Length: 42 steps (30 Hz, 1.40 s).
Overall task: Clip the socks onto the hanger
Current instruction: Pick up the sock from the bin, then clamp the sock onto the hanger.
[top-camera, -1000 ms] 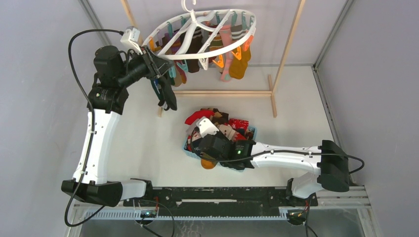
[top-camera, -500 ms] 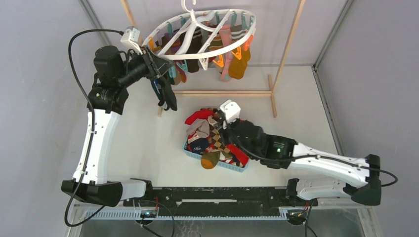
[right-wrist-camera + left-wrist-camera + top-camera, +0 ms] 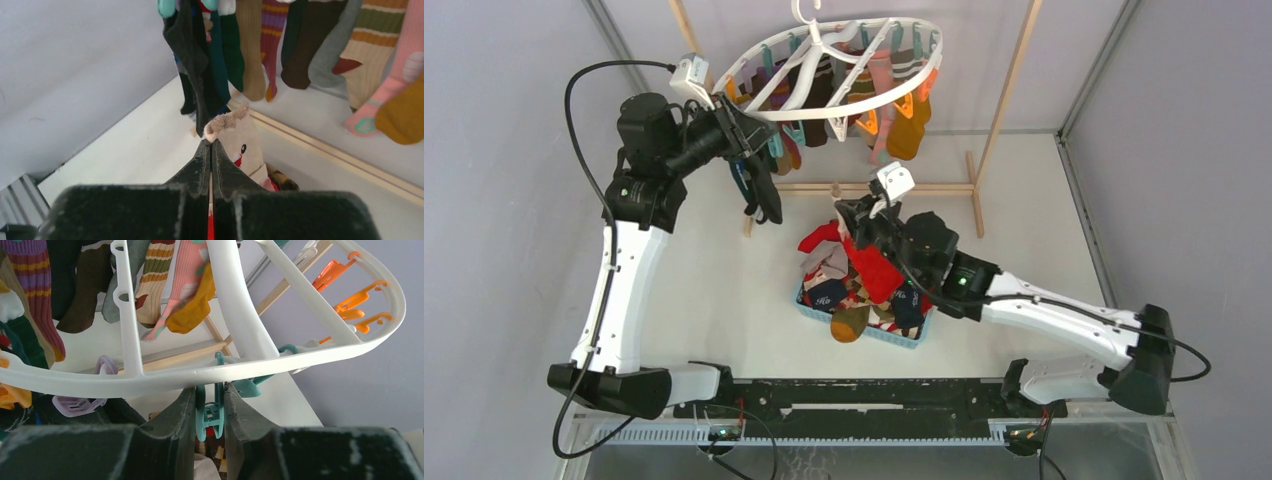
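Note:
The white oval hanger hangs from the wooden frame, with several socks clipped under it. My left gripper is up at its left rim. In the left wrist view the left gripper is shut on a teal clip hanging below the hanger's rim. My right gripper is raised over the basket and shut on the cuff of a red sock with a cream top. The right wrist view shows that red sock's cream top pinched at the right gripper, below the hung socks.
A blue basket holds a pile of loose socks at the table's middle. The wooden frame's base bar and right pole stand behind it. Orange clips hang on the hanger's right rim. Grey walls close both sides.
My right arm swung out of the basket and rose toward the hanger, its jaws closing on the red sock and lifting it. The left arm stayed at the clip.

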{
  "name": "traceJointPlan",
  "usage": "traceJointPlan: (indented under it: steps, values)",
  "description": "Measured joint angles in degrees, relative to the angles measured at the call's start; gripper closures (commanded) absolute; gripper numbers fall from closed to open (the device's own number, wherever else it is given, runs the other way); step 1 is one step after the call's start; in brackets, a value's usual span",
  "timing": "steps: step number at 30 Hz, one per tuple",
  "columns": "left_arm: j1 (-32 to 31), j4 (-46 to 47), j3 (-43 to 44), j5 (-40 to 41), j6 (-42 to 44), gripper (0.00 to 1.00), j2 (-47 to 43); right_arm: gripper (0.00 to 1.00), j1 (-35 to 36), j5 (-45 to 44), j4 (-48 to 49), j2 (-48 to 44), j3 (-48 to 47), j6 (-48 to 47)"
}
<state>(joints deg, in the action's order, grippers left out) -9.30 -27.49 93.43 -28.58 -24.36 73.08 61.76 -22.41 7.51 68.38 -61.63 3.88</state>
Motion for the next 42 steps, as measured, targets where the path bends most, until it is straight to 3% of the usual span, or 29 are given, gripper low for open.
traceJointPlan:
  steps: [5, 14, 42]
  values:
    - [-1.0, 0.0, 0.0, 1.1, -1.0, 1.0, 0.1, 1.0, 0.2, -0.6, 7.0, 7.2, -2.3, -1.1]
    - [-1.7, 0.0, 0.0, 2.0, -1.2, 1.0, 0.9, 1.0, -1.0, -0.3, 11.5, 17.4, -12.8, -2.7]
    - [-1.8, 0.3, 0.0, 2.9, -1.3, 1.0, 1.1, 1.0, -1.7, 3.6, 12.0, 21.5, -17.7, -5.1]
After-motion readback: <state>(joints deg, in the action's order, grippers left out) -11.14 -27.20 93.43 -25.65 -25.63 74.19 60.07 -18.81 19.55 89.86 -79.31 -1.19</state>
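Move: The teal clip that my left hand still pinches at the hanger's near rim hangs about 10 cm ahead of my right hand, 12 cm to its left and some 7 cm above; it lies right at my left fingertips, reaching about 2 cm below. From that clip, another teal clip sits roughly 4 cm to the right and 1 cm farther out, and the dark hanging socks 6 cm to the left and 2 cm farther out. I keep the cream-cuffed sock pinched in my right fingers and swing it left and forward, about 10 cm in all, towards the clip in my left hand. I rise some 4 cm on the way, tip the fingers up slightly, and slow to a creep for the last stretch. My left hand keeps its hold on the clip, shifting it only about 1 cm. ##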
